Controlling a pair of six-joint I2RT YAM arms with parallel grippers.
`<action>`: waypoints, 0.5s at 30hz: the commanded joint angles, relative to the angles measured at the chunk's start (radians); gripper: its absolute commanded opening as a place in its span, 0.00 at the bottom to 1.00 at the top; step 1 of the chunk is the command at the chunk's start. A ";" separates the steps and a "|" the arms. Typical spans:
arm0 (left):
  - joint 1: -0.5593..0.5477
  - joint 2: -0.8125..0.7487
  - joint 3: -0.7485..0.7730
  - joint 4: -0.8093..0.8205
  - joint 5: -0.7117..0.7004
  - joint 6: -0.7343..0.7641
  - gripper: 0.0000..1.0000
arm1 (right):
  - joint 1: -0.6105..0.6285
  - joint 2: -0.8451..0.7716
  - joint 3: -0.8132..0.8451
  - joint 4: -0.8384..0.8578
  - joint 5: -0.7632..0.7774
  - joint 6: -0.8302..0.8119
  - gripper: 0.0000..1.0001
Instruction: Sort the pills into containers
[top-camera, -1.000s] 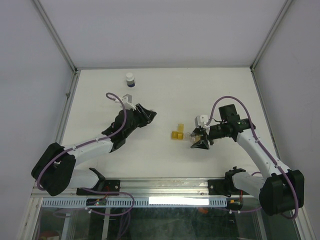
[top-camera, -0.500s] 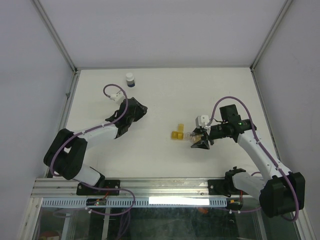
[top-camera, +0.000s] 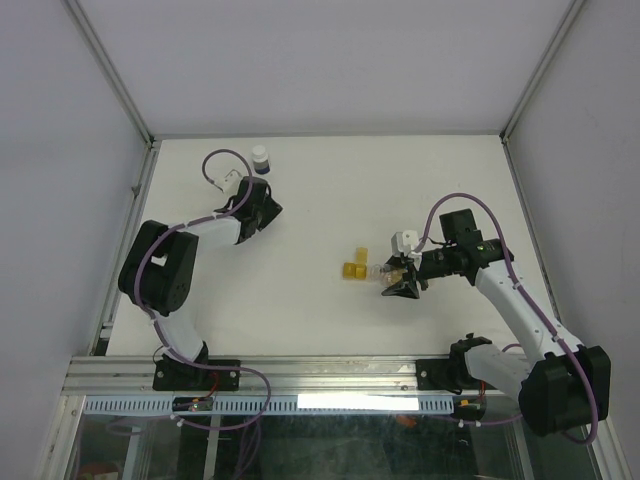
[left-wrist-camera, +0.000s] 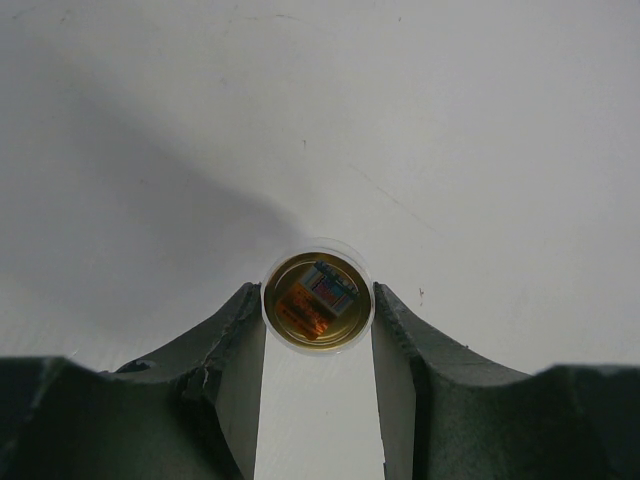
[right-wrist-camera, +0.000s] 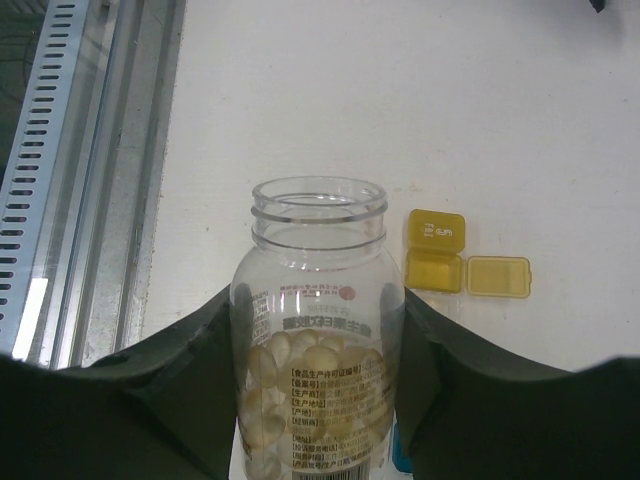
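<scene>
My right gripper (top-camera: 400, 280) (right-wrist-camera: 318, 312) is shut on an open clear bottle (right-wrist-camera: 318, 330) holding several pale pills (right-wrist-camera: 300, 370); its mouth points toward the containers. The containers (top-camera: 353, 263) sit in a short row just left of that gripper. In the right wrist view, the yellow container (right-wrist-camera: 434, 270) has its lid flipped open, and another yellow piece (right-wrist-camera: 498, 276) lies beside it. My left gripper (top-camera: 264, 206) (left-wrist-camera: 318, 300) is at the back left, its fingertips closed on a round clear-rimmed cap (left-wrist-camera: 318, 302) with an amber inside.
A small white bottle with a dark blue band (top-camera: 260, 158) stands near the back edge, just beyond the left gripper. Metal frame rails (top-camera: 135, 200) run along the table's sides, and the mounting rail (top-camera: 330, 375) runs along the near edge.
The left arm has swung from the table's middle to the back left, toward the white bottle, carrying the cap. The right arm and its bottle have stayed put.
</scene>
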 joint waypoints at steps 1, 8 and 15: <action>0.023 0.067 0.124 -0.063 0.080 0.006 0.25 | -0.007 -0.024 0.023 0.006 -0.042 -0.003 0.00; 0.037 0.091 0.171 -0.119 0.131 0.031 0.72 | -0.010 -0.023 0.021 0.007 -0.040 -0.003 0.00; 0.036 -0.032 0.093 -0.057 0.217 0.110 0.91 | -0.017 -0.018 0.020 0.012 -0.035 0.004 0.00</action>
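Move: The lid is already held in the left gripper. Its resting spot on the bare table is right by the fingertips, about 2 cm ahead, 2 cm to the right and 3 cm below. The white bottle stands some 12 cm ahead and 3 cm left of this hand; the yellow pill box lies roughly 15 cm back and 20 cm right. From the right hand, the spot is about 22 cm ahead, 27 cm left and 12 cm below. Ease the left gripper about 1.5 cm forward and as much down, drifting slightly right and tipping the fingers some 5 degrees farther down, to set the lid on the table. Open the fingers wide to let go of the lid, then start lifting by under 1 cm. Keep the right hand still around the open pill jar. ##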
